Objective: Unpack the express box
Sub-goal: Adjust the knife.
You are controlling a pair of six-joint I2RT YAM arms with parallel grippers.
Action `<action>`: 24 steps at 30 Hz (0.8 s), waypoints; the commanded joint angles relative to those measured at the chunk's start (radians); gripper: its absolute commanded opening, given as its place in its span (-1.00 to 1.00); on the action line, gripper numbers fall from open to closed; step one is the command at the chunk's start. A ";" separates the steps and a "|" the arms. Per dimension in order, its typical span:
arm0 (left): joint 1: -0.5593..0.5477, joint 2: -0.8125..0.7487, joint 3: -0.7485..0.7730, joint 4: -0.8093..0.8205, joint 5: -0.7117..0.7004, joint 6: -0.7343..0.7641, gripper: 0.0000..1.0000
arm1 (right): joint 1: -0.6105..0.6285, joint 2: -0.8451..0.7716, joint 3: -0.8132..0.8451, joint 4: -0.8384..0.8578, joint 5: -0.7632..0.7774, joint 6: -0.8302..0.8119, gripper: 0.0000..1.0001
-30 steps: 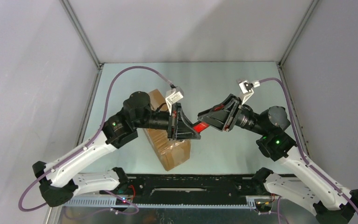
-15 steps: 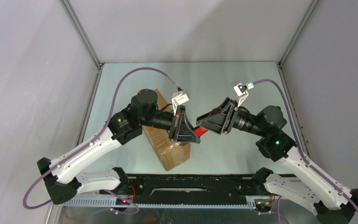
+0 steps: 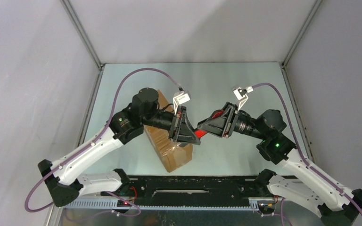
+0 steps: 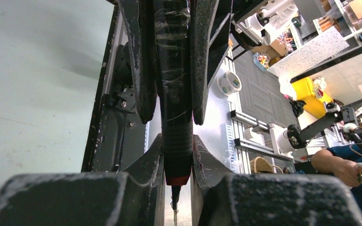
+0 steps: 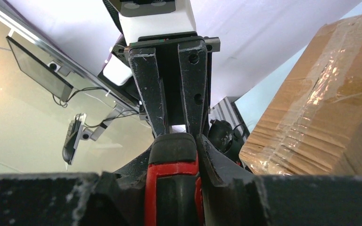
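Observation:
The express box (image 3: 175,153) is a brown cardboard carton with clear tape on it, lying on the table under my left forearm; the right wrist view shows its taped corner (image 5: 320,108). Both grippers meet tip to tip above the table, just right of the box. A red and black hand tool (image 3: 199,134) spans the gap between them. My left gripper (image 3: 196,139) (image 4: 176,141) is shut on its black, tape-wrapped end (image 4: 176,94). My right gripper (image 3: 201,128) (image 5: 176,141) is shut on its red and black handle (image 5: 172,188).
Grey enclosure walls with metal corner posts (image 3: 81,33) stand around the pale green table (image 3: 217,84). A black rail (image 3: 193,188) runs along the near edge between the arm bases. Purple cables (image 3: 141,71) loop over both arms.
My right gripper has come down a little, and about as much red shows between the grippers. The left wrist shifted slightly. The box has not moved.

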 commanded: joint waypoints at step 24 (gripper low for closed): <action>0.079 -0.021 0.221 -0.711 -0.765 -0.098 0.99 | 0.039 -0.375 -0.327 -0.186 0.537 0.204 -1.00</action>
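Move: Both hands grip the knife in the air; its middle is roughly 4 cm right of the left hand, 2 cm ahead and 1 cm higher, and from the right hand about 3 cm left, 2 cm back and 1 cm lower. The box lies about 12 cm ahead of the left hand, 11 cm to its left and 24 cm below, and from the right hand some 8 cm ahead, 17 cm left and 27 cm below. Left opens off the knife, going about 10 cm left and down; right hand lowers it 8 cm, rightwards. ##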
